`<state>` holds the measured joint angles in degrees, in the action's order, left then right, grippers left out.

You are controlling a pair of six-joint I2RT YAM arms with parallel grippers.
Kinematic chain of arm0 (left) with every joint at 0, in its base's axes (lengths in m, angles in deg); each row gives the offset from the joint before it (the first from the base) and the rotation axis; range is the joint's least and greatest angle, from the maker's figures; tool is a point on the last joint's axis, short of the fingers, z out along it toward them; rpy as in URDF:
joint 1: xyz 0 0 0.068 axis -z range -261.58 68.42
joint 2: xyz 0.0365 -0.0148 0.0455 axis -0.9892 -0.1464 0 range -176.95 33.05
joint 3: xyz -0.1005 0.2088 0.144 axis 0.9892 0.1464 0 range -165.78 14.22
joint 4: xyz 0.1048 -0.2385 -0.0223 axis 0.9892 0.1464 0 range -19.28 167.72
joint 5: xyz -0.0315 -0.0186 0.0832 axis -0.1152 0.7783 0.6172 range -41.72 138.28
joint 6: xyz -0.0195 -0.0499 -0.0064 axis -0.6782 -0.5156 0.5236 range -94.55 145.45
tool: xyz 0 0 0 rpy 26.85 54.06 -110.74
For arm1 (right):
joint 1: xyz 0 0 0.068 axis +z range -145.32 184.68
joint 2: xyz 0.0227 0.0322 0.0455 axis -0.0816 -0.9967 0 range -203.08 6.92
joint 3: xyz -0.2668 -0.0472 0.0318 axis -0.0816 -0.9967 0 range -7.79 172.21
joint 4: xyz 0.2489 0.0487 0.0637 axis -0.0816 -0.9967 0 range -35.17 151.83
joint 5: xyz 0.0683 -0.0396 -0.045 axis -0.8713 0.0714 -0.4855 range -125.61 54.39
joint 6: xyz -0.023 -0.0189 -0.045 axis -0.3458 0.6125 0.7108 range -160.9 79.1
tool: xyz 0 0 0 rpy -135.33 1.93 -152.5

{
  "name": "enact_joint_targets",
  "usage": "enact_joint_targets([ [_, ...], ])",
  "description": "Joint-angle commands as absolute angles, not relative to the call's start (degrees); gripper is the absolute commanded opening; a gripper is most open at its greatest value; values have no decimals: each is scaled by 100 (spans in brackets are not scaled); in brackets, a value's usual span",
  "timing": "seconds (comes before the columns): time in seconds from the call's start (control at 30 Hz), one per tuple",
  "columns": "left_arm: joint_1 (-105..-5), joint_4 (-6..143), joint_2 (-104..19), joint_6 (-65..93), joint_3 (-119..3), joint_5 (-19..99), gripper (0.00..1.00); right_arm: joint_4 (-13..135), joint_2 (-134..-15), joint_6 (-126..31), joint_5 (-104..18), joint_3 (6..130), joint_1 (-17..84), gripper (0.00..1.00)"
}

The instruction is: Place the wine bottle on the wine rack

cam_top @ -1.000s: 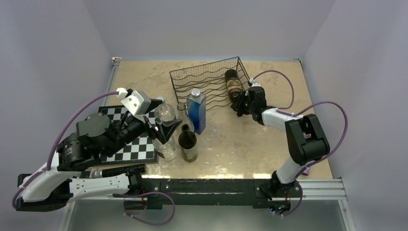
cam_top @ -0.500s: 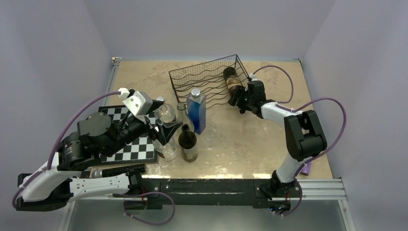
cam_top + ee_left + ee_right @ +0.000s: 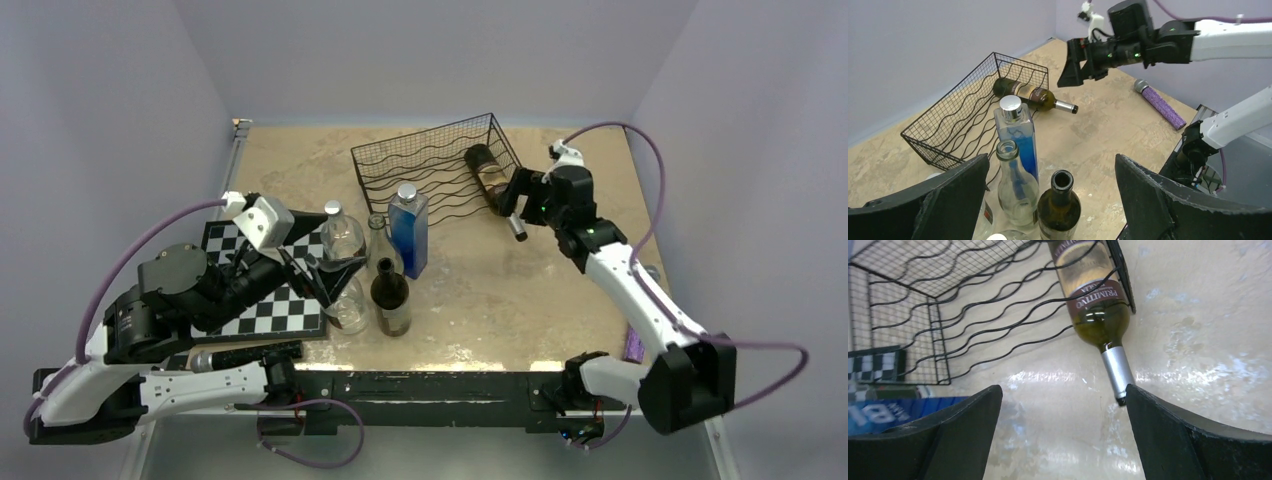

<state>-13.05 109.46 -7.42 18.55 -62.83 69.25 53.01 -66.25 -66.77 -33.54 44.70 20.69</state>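
Observation:
The black wire wine rack [image 3: 425, 165] stands at the back middle of the table. A labelled wine bottle [image 3: 488, 172] lies in its right end, its silver-capped neck sticking out toward the front and resting on the table. My right gripper [image 3: 518, 193] hangs open just right of and above that neck, touching nothing. In the right wrist view the wine bottle [image 3: 1095, 305] lies in the rack [image 3: 948, 315], ahead of the open right gripper [image 3: 1063, 392]. My left gripper [image 3: 1052, 165] is open above a dark green bottle [image 3: 1060, 205] standing upright.
Beside the dark bottle [image 3: 390, 300] stand clear glass bottles [image 3: 343, 240] and a blue square bottle [image 3: 408, 228]. A chessboard [image 3: 270, 310] lies at the left under my left arm. A purple microphone [image 3: 1160, 105] lies near the right edge.
My right gripper has opened, let go of the bottle's neck, and pulled up and to the right. The bottle stays in the rack. My left arm has drawn back slightly.

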Motion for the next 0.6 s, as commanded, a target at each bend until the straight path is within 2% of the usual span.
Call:
enact_joint_targets([
  [0.0,-1329,10880,-513,1812,-6144,6769,99,3795,-5595,-6176,-3395,5025,2166,98],
  [0.17,-1329,11039,-357,1729,-6074,6618,99,2904,-4789,-6075,-3792,5325,2615,98],
  [0.37,-1326,11426,-251,1809,-6055,6575,99,2200,-4697,-5961,-3411,5891,3974,97],
  [0.57,-1331,11595,-42,1816,-6035,6713,99,2579,-4814,-5800,-3453,6162,5388,94],
])
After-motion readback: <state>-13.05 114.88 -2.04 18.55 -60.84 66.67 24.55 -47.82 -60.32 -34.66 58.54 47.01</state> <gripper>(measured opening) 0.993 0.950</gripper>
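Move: Behind and to the left of the open right hand stands the second wine bottle, its middle about 20 cm back, 26 cm left and a few cm lower. The blue bottle is 9 cm back and 22 cm left of the hand, the silver-capped clear bottle 18 cm back and 35 cm left. The bottle already racked lies 13 cm ahead, 3 cm left and 12 cm down. From the left hand the standing wine bottle is 4 cm ahead, 5 cm right and 28 cm below. Backing away from the racked bottle, the right hand, already free and wide open, pulls back some 16 cm and climbs 11 cm, mostly early on; then it sweeps about 9 cm left, turning some 30 degrees counter-clockwise towards the standing wine bottle. The open left hand eases about 3 cm left, down and back. ##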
